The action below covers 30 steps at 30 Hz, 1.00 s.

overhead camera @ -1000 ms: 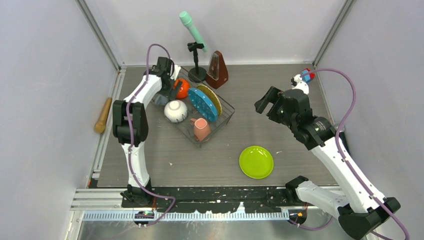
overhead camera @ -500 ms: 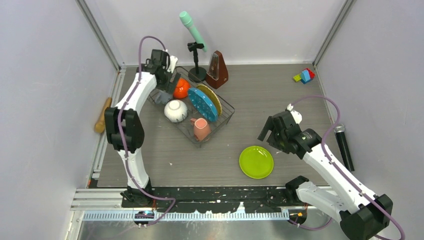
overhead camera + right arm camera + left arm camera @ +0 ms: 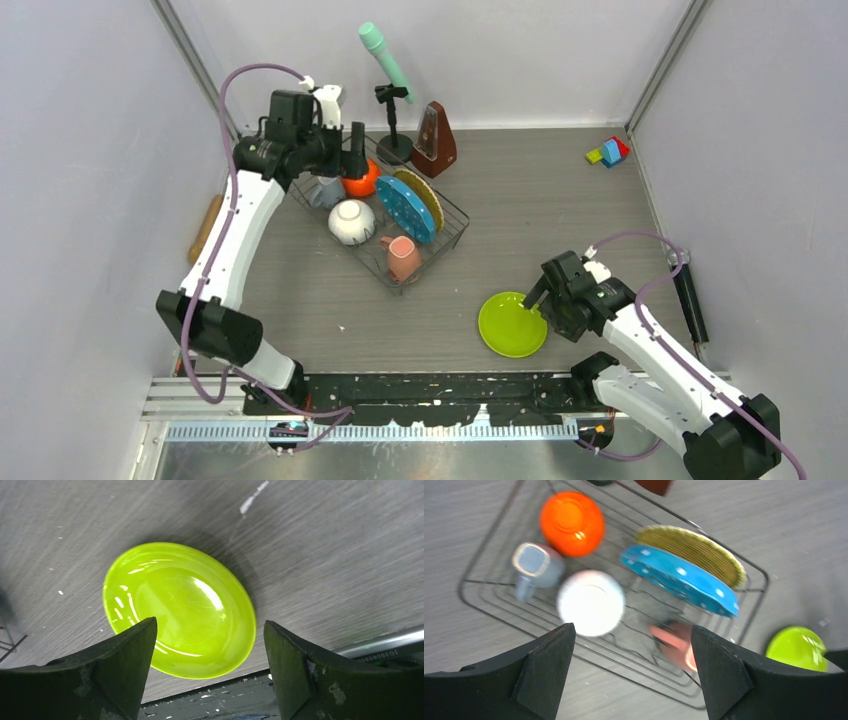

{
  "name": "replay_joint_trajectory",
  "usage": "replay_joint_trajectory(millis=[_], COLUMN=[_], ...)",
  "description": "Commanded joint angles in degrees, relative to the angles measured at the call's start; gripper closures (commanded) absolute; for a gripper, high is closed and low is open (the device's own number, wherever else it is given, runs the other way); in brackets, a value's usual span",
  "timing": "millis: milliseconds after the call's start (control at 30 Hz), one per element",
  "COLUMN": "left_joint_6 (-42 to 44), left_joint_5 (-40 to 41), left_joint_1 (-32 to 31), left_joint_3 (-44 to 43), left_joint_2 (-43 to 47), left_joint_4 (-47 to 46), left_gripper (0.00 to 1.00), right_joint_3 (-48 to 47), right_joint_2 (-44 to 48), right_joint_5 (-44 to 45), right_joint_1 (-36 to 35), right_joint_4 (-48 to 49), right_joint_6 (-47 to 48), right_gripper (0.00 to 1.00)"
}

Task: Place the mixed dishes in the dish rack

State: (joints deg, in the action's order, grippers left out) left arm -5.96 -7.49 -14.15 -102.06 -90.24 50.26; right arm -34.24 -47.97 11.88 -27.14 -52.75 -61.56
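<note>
The dish rack (image 3: 455,214) stands left of centre and holds the orange bowl (image 3: 362,182), white bowl (image 3: 352,221), small grey mug (image 3: 324,191), pinkish-tan mug (image 3: 403,258), and the blue dotted plate (image 3: 407,208) and yellow woven plate (image 3: 424,196) on edge. My left gripper (image 3: 352,160) hovers open over the rack's far-left corner, holding nothing; its view looks down on the rack (image 3: 755,604). The lime-green plate (image 3: 508,325) lies flat on the table near the front. My right gripper (image 3: 538,299) is open at its right rim, its jaws still above the plate (image 3: 180,607).
A brown metronome (image 3: 435,141) and a mic stand with a teal microphone (image 3: 385,60) stand behind the rack. A black microphone (image 3: 688,296) lies at the right wall, coloured blocks (image 3: 610,151) at the back right, a wooden rolling pin (image 3: 207,230) outside the left edge.
The right arm swung down from the back right to the lime-green plate. The left arm rose and drew back to the left above the rack's far corner.
</note>
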Motion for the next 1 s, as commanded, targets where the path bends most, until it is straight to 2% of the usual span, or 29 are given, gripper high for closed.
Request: replay_joint_trajectory(millis=[0,100,367,433,500,567,600,633,667,700,767,967], left_joint_6=[-6.11,-7.39,-7.42,-7.4,-7.4,-7.68,-7.86,-7.97,-8.09,-8.19,-8.62,-11.5], left_joint_5=[-5.07,-7.1,-10.79,-10.85,-11.13,-11.87,-12.12,-12.44,-12.76,-13.01,-13.35,-17.27], left_joint_1=[-3.25,-3.63,-3.6,-3.6,-3.6,-3.61,-3.6,-3.6,-3.6,-3.6,-3.65,-3.63], left_joint_3=[4.95,7.36,11.49,12.23,12.7,13.38,13.66,13.91,14.17,14.36,14.51,15.63], left_joint_2=[5.4,7.69,11.65,12.31,12.7,13.04,13.13,13.26,13.31,13.45,13.59,14.09], left_joint_4=[1.46,1.71,1.55,1.52,1.64,1.58,1.47,1.32,1.26,1.09,0.78,-0.33], left_gripper=[0.12,0.12,0.12,0.12,0.12,0.12,0.12,0.12,0.12,0.12,0.12,0.13], right_joint_3=[1.23,3.18,11.61,12.73,13.05,12.86,12.39,12.11,11.68,11.53,11.1,6.28], right_joint_2=[0.75,0.45,1.16,2.15,3.37,4.27,4.65,4.82,5.05,5.2,6.05,8.07], right_joint_5=[0.89,0.23,-4.95,-5.8,-5.91,-5.72,-5.46,-5.42,-5.38,-5.33,-5.16,-3.62], right_joint_1=[0.01,0.01,-0.02,-0.02,-0.02,-0.02,-0.02,-0.02,-0.02,0.02,-0.02,0.0], right_joint_4=[-2.16,-1.21,8.81,10.85,11.8,11.94,11.73,11.54,11.53,11.64,12.22,10.72], right_joint_6=[-4.7,-5.35,-9.6,-10.11,-10.59,-10.71,-10.65,-10.53,-10.45,-10.39,-9.54,-6.29], right_gripper=[0.16,0.16,0.19,0.25,0.36,0.6,0.66,0.78,0.84,0.94,0.99,1.0])
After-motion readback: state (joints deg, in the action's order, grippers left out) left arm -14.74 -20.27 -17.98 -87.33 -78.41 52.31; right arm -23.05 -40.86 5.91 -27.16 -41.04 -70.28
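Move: The lime-green plate lies flat with its middle about 6 cm to the right hand's left, level with it fore and aft and some 5 cm below. In the rack, the pink mug stands about 12 cm ahead and 29 cm left of that hand, and the blue plate about 22 cm ahead and 28 cm left, both near its height. From the left hand, the green plate is roughly 30 cm right, 23 cm back and 28 cm below. Lower the open right gripper about 5 cm, drawing back a little, onto the green plate's right-hand rim. Shut the fingers to pinch the rim, then start up, forward and left some 2 cm each, raising the hand's left side about 10 degrees overall. Meanwhile bring the left gripper, open and empty, about 9 cm back and less far right over the rack. ##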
